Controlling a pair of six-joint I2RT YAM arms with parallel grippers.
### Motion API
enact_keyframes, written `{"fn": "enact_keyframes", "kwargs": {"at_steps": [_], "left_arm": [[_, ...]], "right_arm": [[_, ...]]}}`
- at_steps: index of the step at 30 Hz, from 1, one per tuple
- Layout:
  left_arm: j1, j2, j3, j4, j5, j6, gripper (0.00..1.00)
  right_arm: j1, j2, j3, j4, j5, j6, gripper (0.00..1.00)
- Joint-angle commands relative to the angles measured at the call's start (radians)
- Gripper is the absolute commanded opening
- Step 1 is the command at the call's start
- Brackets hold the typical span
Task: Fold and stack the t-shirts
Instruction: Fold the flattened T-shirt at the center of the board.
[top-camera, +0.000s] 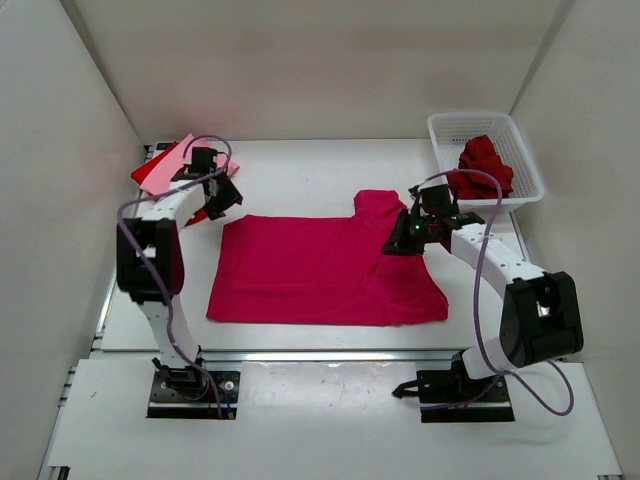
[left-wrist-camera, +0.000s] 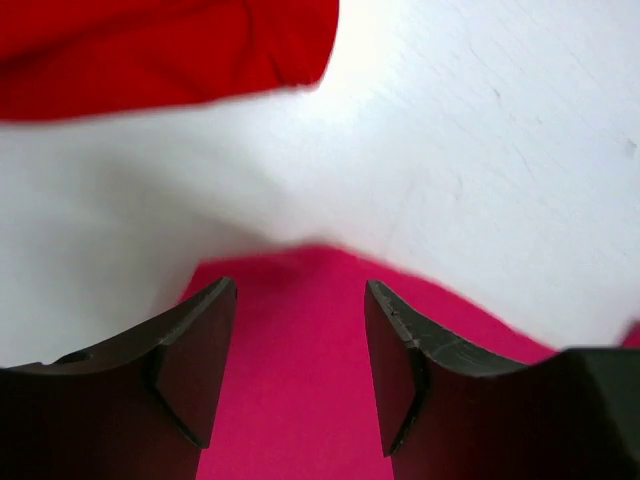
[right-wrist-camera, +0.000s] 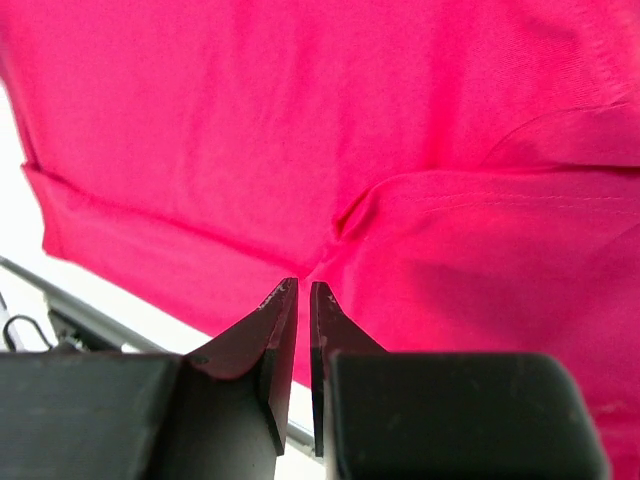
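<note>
A magenta t-shirt (top-camera: 320, 270) lies spread across the middle of the table, its right part folded over. My right gripper (top-camera: 398, 242) hovers over that right part; in the right wrist view its jaws (right-wrist-camera: 304, 288) are shut above the magenta cloth (right-wrist-camera: 300, 120). My left gripper (top-camera: 222, 205) hovers at the shirt's far left corner. Its fingers (left-wrist-camera: 300, 290) stand apart over the magenta cloth (left-wrist-camera: 300, 400) without gripping it. A bright red t-shirt (top-camera: 150, 172) and a light pink one (top-camera: 185, 150) lie at the far left. The red one (left-wrist-camera: 150, 50) shows ahead of the left fingers.
A white lattice basket (top-camera: 440, 125) stands at the far right corner with a dark red t-shirt (top-camera: 485, 165) bunched inside. White walls enclose the table on three sides. A metal rail (top-camera: 300, 355) runs along the table's near edge.
</note>
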Motion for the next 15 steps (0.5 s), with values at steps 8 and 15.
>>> {"fn": "enact_keyframes", "kwargs": {"at_steps": [8,15], "left_arm": [[-0.019,0.235,0.226,-0.101,-0.104,0.092,0.58],[-0.048,0.157,0.057,-0.047,-0.072,0.101,0.36]], "right_arm": [[0.018,-0.089,0.003,-0.038,-0.061,-0.008,0.08],[-0.035,-0.086,0.012,-0.03,-0.074,-0.005,0.09]]}}
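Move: The left hand is over the far edge of the crimson T-shirt: the shirt's far left corner lies about 1 cm ahead, 1 cm to its left and some 8 cm below. The folded stack sits roughly 10 cm ahead and 13 cm to this hand's left, while the shirt's near left corner is about 28 cm back and 7 cm left. From the right hand, the far left corner is some 43 cm left, 9 cm ahead and 10 cm below. The left hand drops about 6.5 cm onto the crimson T-shirt's far edge beside its left corner, reaching roughly 3 cm forward early on and drawing back half of that, as the wrist tips some 10 degrees further down and the fingers narrow from well open to a small gap astride the edge, their tips coming down to the cloth. The right hand stays over the shirt with its fingers still shut, easing up about 2 cm and back 1 cm without touching the cloth. ##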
